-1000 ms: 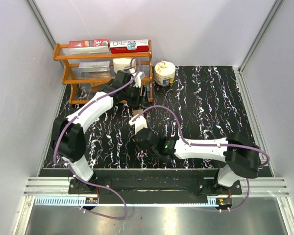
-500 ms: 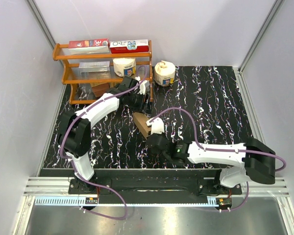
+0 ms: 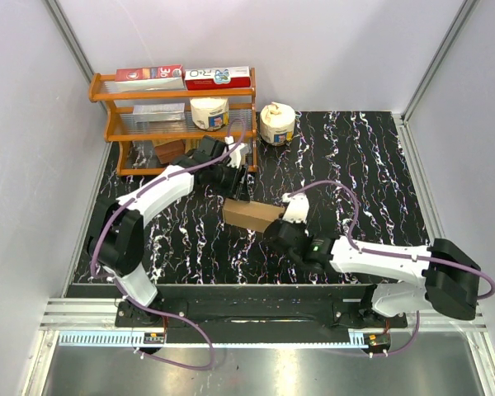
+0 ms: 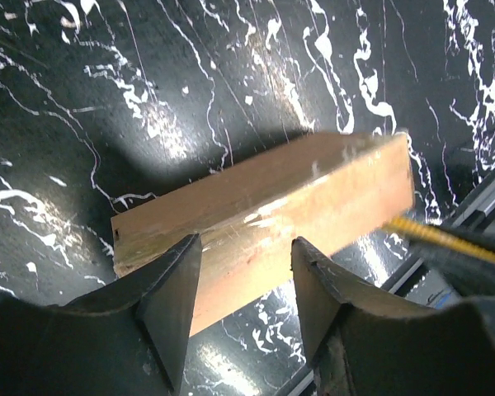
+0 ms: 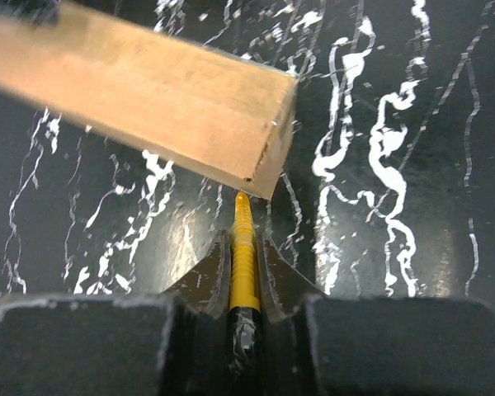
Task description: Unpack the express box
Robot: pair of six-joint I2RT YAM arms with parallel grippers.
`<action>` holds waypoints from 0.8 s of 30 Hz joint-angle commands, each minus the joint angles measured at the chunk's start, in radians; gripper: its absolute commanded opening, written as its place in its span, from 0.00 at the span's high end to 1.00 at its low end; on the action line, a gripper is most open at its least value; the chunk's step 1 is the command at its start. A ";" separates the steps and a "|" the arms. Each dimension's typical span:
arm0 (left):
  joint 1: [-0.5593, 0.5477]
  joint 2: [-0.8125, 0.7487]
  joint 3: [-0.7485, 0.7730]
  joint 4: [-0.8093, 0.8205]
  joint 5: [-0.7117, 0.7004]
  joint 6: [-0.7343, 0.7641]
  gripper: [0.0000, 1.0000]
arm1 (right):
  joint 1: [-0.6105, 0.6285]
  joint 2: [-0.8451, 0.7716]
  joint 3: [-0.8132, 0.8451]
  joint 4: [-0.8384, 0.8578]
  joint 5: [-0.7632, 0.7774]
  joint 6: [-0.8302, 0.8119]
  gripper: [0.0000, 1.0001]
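The express box (image 3: 252, 214), a plain brown oblong carton, lies flat on the black marbled table, seen close up in both wrist views (image 4: 264, 214) (image 5: 140, 91). My left gripper (image 3: 238, 188) hovers at the box's far edge, jaws open, the box's long side showing between the fingers (image 4: 247, 243). My right gripper (image 3: 272, 227) sits at the box's right end, shut on a yellow-and-black utility knife (image 5: 244, 264). The knife's tip meets the box's lower right corner. The knife also shows at the right in the left wrist view (image 4: 454, 243).
An orange rack (image 3: 107, 124) stands at the back left with two red-and-white cartons (image 3: 151, 75) on top, a white roll (image 3: 208, 111) and a small brown box (image 3: 169, 150) on its shelves. A white jar (image 3: 276, 124) stands right of it. White walls enclose the table.
The box has gone from tilted up under the arms to lying flat. My right gripper has shifted right with the knife to the box's end. The left gripper's jaws narrowed slightly.
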 commanded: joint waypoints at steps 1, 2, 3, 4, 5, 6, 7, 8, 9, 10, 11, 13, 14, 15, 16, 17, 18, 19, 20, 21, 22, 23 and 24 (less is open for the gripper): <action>-0.002 -0.062 -0.049 -0.032 0.030 0.029 0.48 | -0.081 -0.069 -0.027 0.029 0.009 0.049 1.00; -0.003 -0.065 -0.055 -0.031 0.034 0.031 0.48 | -0.095 -0.082 -0.031 0.038 -0.001 0.043 1.00; -0.008 -0.068 -0.064 -0.040 0.032 0.032 0.48 | -0.110 -0.088 -0.036 0.061 -0.016 0.029 1.00; -0.011 -0.074 -0.070 -0.040 0.031 0.034 0.48 | -0.138 -0.092 -0.042 0.072 -0.027 0.021 1.00; -0.014 -0.076 -0.081 -0.042 0.029 0.034 0.48 | -0.152 -0.097 -0.041 0.080 -0.042 0.008 1.00; -0.018 -0.079 -0.085 -0.042 0.030 0.032 0.48 | -0.161 -0.099 -0.041 0.089 -0.045 -0.002 1.00; -0.022 -0.087 -0.090 -0.042 0.032 0.031 0.48 | -0.167 -0.099 -0.038 0.092 -0.050 -0.011 1.00; -0.023 -0.090 -0.093 -0.040 0.029 0.029 0.48 | -0.167 -0.103 -0.033 0.092 -0.057 -0.023 1.00; -0.028 -0.094 -0.090 -0.042 0.024 0.029 0.48 | -0.167 -0.108 -0.031 0.092 -0.066 -0.028 1.00; -0.029 -0.105 -0.085 -0.045 0.018 0.029 0.48 | -0.167 -0.115 -0.033 0.088 -0.074 -0.029 1.00; -0.031 -0.113 -0.070 -0.046 0.012 0.029 0.48 | -0.167 -0.140 -0.036 0.080 -0.086 -0.017 1.00; -0.035 -0.136 -0.047 -0.052 -0.017 0.035 0.44 | -0.167 -0.175 -0.048 0.039 -0.093 0.009 1.00; -0.037 -0.143 -0.020 -0.052 -0.026 0.041 0.41 | -0.167 -0.216 -0.053 0.023 -0.100 0.033 1.00; -0.043 -0.148 -0.006 -0.054 -0.035 0.048 0.36 | -0.167 -0.240 -0.057 -0.015 -0.103 0.046 1.00; -0.049 -0.159 0.006 -0.055 -0.040 0.066 0.32 | -0.167 -0.260 -0.064 -0.032 -0.108 0.058 1.00; -0.054 -0.162 0.029 -0.055 -0.045 0.077 0.28 | -0.169 -0.298 -0.067 -0.049 -0.120 0.073 1.00; -0.067 -0.165 0.039 -0.055 -0.052 0.090 0.14 | -0.169 -0.315 -0.068 -0.082 -0.125 0.078 1.00; -0.075 -0.168 0.045 -0.054 -0.057 0.127 0.12 | -0.169 -0.330 -0.067 -0.101 -0.128 0.084 1.00; -0.086 -0.166 0.057 -0.054 -0.063 0.149 0.10 | -0.169 -0.353 -0.062 -0.121 -0.129 0.092 1.00; -0.110 -0.166 0.062 -0.055 -0.086 0.170 0.08 | -0.172 -0.362 -0.059 -0.159 -0.129 0.096 1.00; -0.126 -0.156 0.066 -0.055 -0.098 0.226 0.06 | -0.175 -0.367 -0.045 -0.181 -0.129 0.098 1.00; -0.141 -0.150 0.076 -0.055 -0.114 0.251 0.06 | -0.178 -0.375 -0.036 -0.198 -0.134 0.104 1.00; -0.176 -0.140 0.079 -0.055 -0.159 0.276 0.05 | -0.190 -0.376 -0.024 -0.234 -0.137 0.106 1.00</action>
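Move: The box lies crosswise with its middle roughly 5 cm back, 3 cm right and 2 cm below the left hand, whose half-open fingers are at its left part. From the left hand, the carton on the bottom shelf is about 12 cm ahead and 3 cm left, the paper roll 18 cm ahead and 9 cm right, both near hand height. From the right hand, holding the yellow cutter, the box's middle is about 4 cm ahead, 7 cm left, 3 cm below. The box's left part is drawn back about 3 cm by the left hand, whose half-open fingers then spread wide and lift clear, rising some 4 cm. The right hand keeps its grip on the cutter, takes it from the box's near right corner forward and right around 3 cm each way, then lifts it off up about 5 cm, back and further right, rolling about 15 degrees so its left side rises. ##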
